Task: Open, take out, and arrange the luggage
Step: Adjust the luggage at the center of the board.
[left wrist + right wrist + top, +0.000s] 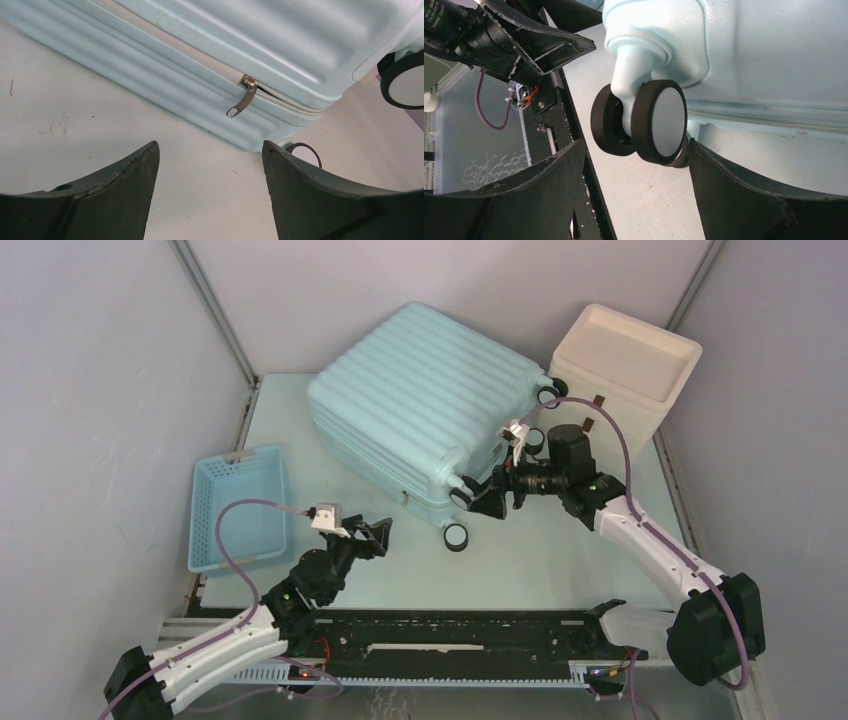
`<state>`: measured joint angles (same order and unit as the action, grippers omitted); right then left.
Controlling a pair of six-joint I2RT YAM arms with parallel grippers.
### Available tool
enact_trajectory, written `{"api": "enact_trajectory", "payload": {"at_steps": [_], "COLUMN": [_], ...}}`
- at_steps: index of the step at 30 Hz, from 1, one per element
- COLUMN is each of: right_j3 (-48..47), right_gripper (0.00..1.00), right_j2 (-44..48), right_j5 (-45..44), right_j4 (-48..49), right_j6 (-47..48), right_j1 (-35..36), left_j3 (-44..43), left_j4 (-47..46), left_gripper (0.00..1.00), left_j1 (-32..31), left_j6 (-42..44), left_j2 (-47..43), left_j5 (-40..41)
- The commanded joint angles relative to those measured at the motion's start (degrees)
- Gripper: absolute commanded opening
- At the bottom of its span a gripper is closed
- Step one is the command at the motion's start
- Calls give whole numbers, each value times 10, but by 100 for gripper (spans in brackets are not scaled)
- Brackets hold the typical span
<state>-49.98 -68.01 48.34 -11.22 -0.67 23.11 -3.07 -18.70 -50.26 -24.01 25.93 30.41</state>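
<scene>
The luggage, a pale mint-blue ribbed suitcase, lies flat at the back middle of the table, wheels toward the right arm. In the left wrist view its side shows the zip line with a metal zip pull hanging down. My left gripper is open, a short way in front of that side, holding nothing. My right gripper is open at the suitcase's near corner. A black-and-white wheel sits just ahead of its tips, close against the right finger.
A blue slatted basket stands at the left. A cream-white box stands at the back right, next to the suitcase. Another wheel points toward the table's middle. The black rail runs along the near edge.
</scene>
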Motion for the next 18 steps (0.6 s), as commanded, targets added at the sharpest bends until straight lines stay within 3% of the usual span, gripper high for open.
{"api": "enact_trajectory", "payload": {"at_steps": [1, 5, 11, 18], "right_j3": [-2, -20, -40, -77], "right_gripper": [84, 77, 42, 31], "right_j2": [-5, -17, -23, -46], "right_j5": [-39, -45, -33, -74], "right_j4": [33, 21, 2, -14], "right_j6": [-10, 4, 33, 43], "right_j1": [27, 50, 93, 147], "left_j3": [-21, -21, -20, -22], "left_j4": [-7, -7, -6, -5], "left_gripper": [80, 80, 79, 79], "left_j1": [-2, -2, -2, -2], "left_j6": [-5, -5, -5, -5], "left_j2": [8, 8, 6, 5], "left_j5": [14, 14, 14, 14]}}
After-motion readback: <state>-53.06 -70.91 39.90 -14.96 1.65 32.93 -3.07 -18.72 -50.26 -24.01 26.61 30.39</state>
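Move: The luggage's near upper wheel pair lies about 3 cm to the right hand's left, 1 cm back and slightly below. The lower wheel stands some 13 cm below the hand, 4 cm left and 1 cm back; the luggage's middle is about 15 cm ahead, 10 cm left and 5 cm down. From the left hand, the upper wheel pair lies roughly 15 cm right, 5 cm ahead, 7 cm above. The right hand slides about 3 cm left, drawing back too, and closes its fingers round the upper wheel pair. ##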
